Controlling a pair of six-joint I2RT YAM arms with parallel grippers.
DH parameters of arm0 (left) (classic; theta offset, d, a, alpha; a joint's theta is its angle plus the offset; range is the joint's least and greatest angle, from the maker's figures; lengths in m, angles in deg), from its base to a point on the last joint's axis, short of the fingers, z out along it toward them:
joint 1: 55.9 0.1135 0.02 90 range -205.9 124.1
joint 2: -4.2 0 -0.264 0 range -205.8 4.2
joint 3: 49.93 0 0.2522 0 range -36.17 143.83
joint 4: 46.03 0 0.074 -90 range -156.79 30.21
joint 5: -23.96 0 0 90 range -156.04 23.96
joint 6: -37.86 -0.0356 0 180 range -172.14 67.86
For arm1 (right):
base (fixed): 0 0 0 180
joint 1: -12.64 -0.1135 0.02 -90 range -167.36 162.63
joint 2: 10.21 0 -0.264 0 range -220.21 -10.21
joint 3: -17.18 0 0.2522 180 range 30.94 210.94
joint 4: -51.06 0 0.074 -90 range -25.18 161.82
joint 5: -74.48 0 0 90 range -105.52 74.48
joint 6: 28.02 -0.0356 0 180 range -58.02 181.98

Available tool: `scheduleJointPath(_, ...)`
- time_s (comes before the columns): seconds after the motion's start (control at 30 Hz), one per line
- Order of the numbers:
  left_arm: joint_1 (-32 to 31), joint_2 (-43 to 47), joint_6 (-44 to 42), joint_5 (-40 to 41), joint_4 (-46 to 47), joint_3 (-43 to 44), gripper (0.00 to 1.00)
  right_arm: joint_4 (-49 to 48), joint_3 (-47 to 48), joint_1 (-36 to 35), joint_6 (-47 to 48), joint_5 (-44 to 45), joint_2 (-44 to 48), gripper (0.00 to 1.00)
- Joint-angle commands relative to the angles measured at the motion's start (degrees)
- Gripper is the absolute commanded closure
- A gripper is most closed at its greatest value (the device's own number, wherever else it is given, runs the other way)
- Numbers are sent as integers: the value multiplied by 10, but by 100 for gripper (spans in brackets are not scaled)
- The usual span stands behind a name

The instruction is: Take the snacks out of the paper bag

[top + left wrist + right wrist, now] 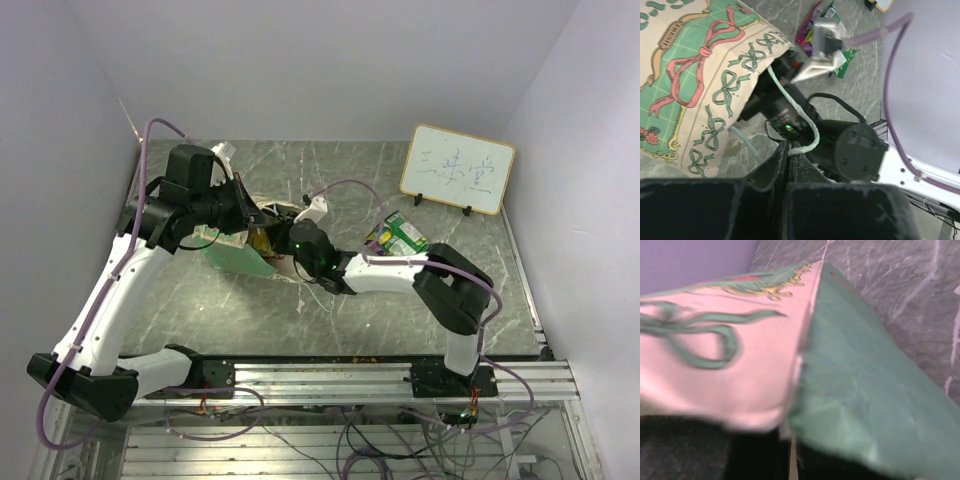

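The mint-green paper bag [238,258] lies on its side at the left of the table, mouth toward the right. My left gripper [788,148] is shut on the bag's white string handle [805,117] just above the mouth. My right gripper [291,247] reaches into the bag's mouth. In the right wrist view the right gripper [792,440] is shut inside the bag, under the edge where the bow-patterned face [715,370] meets the green side panel [865,400]. Some snacks [398,236], green and purple packets, lie on the table right of the bag. A yellow snack packet shows inside the bag's mouth.
A white framed whiteboard [458,168] stands at the back right. Pale walls close the table on the left, back and right. The right arm's elbow [452,285] sits near the front right, and a purple cable [340,190] loops above the bag's mouth.
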Motion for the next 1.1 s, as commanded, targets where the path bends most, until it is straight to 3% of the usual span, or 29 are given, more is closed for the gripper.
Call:
scheduleJointPath(0.0,-4,0,-5,35,-12,14,93,-11,-35,4,50,14,76,100)
scheduleJointPath(0.4,1,-33,-22,46,3,44,93,138,-141,5,177,-47,308,100)
scheduleJointPath(0.8,6,-43,-18,47,33,27,93,415,-106,6,250,-104,473,100)
scheduleJointPath(1.07,7,-36,-12,49,57,3,93,594,-33,7,288,-30,565,100)
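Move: The right hand has its fingers shut on a packet at the mouth of the paper bag, whose middle lies about 10 cm to its left, 3 cm farther out and 6 cm lower. The snack pile already taken out lies roughly 28 cm to its right, 9 cm ahead and 13 cm below; the whiteboard stands some 42 cm right and 22 cm ahead. From the left hand, the pile is about 33 cm right, 18 cm ahead and 30 cm down. Still pinching the green-and-yellow packet, the right hand draws it out through the bag's mouth, going about 18 cm right while also backing off and rising some 12 cm each; it rolls its left side down by about 25 degrees and swings a little counter-clockwise. The left fingers keep hold of the bag's string handle and ease about 3 cm forward. ##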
